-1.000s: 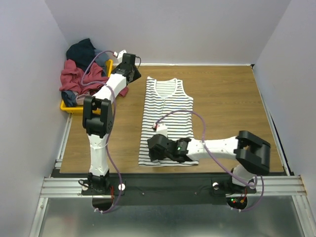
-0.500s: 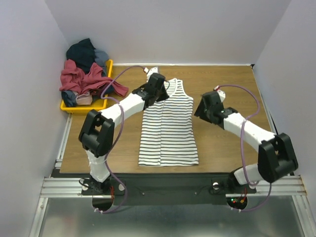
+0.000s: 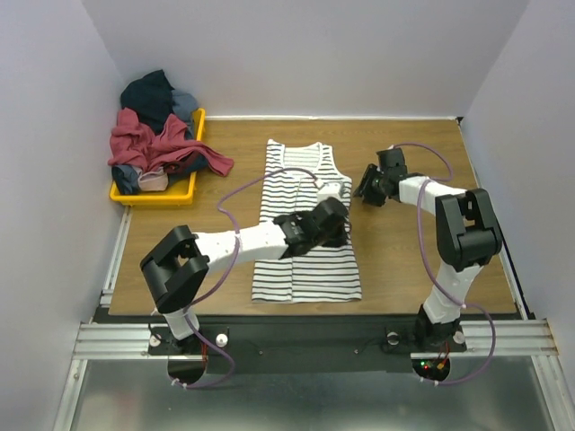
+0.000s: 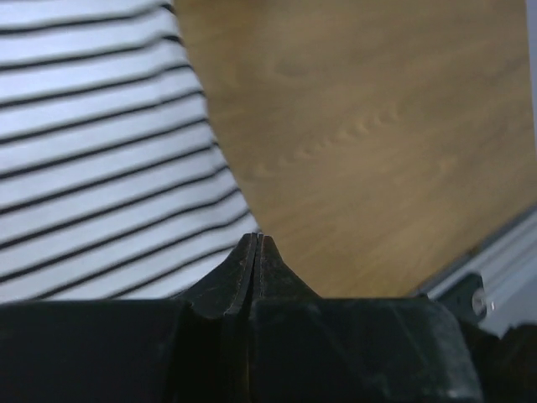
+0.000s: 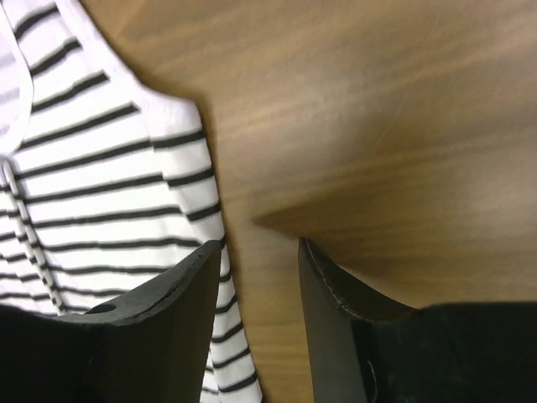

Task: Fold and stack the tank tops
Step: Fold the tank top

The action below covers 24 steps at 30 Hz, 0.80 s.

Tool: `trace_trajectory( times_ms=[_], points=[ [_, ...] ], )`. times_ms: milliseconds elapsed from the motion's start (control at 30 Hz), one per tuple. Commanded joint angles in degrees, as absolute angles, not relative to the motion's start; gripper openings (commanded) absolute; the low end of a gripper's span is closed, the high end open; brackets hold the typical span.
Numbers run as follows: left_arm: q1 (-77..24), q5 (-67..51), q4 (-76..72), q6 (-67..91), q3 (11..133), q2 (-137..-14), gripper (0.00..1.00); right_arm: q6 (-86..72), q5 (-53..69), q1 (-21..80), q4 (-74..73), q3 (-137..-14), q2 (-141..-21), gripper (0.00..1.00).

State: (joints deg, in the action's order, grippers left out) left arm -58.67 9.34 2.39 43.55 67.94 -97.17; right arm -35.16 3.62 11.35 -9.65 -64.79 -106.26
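Observation:
A white tank top with thin dark stripes [image 3: 305, 206] lies flat on the wooden table, neck toward the back. My left gripper [image 3: 341, 233] reaches across it to its right edge, about midway down. In the left wrist view the left gripper [image 4: 256, 238] is shut, with its tips at the edge of the striped cloth [image 4: 92, 159] and no cloth seen between them. My right gripper [image 3: 363, 192] is open just right of the top's right armhole. In the right wrist view the right gripper [image 5: 256, 248] hovers over bare wood beside the striped top [image 5: 101, 193].
A yellow tray [image 3: 153, 193] at the back left holds a heap of red, dark blue and grey clothes [image 3: 153, 130], some spilling over its rim. White walls close in the table on three sides. A metal rail [image 3: 305, 337] runs along the near edge.
My left arm swung from the top's neck down to its right edge. My right gripper moved back and outward, next to the right armhole. The top has not moved.

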Motion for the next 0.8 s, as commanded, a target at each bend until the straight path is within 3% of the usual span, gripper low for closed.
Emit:
trace_trajectory(
  times_ms=[0,367,500,767],
  points=[
    [-64.9,11.0,1.2,44.6,68.6,-98.2,0.06,-33.8,6.1,9.5,-5.9,-68.3,-108.6,0.48],
    [-72.2,14.7,4.8,44.7,72.5,-102.4,0.04,-33.6,8.4,9.1,-5.7,-74.4,-114.1,0.45],
    [-74.4,15.6,6.9,45.1,73.8,-104.0,0.11,-33.4,9.2,9.1,-5.8,-75.0,-114.8,0.43],
    [-77.7,19.1,13.1,46.2,76.1,-106.3,0.37,-33.0,9.8,9.1,-5.8,-75.6,-115.7,0.43]
  ],
)
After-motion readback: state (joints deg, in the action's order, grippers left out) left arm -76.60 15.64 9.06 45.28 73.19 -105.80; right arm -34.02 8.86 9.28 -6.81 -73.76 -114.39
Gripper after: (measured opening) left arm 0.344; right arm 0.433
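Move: The tank top's bottom right corner lies about 12 cm back, 10 cm to the right and 13 cm below the left gripper. Its bottom left corner is level with that corner and some 32 cm farther left. The right gripper hovers just off the tank top's right side: the base of the right armhole is about 7 cm ahead, 3 cm left and 2 cm down from it, with the right shoulder strap another 12 cm out and 7 cm left. Bring the left gripper back about 12 cm, with some 6 cm to the right and 5 cm down, quick at first and then easing, towards the tank top's bottom right corner. Turn it clockwise some 10 degrees and, at the end, begin parting its nearly shut fingers. Slide the right gripper forward about 5 cm, low along the right side edge towards the armhole base, then hold there, fingers still half open. ##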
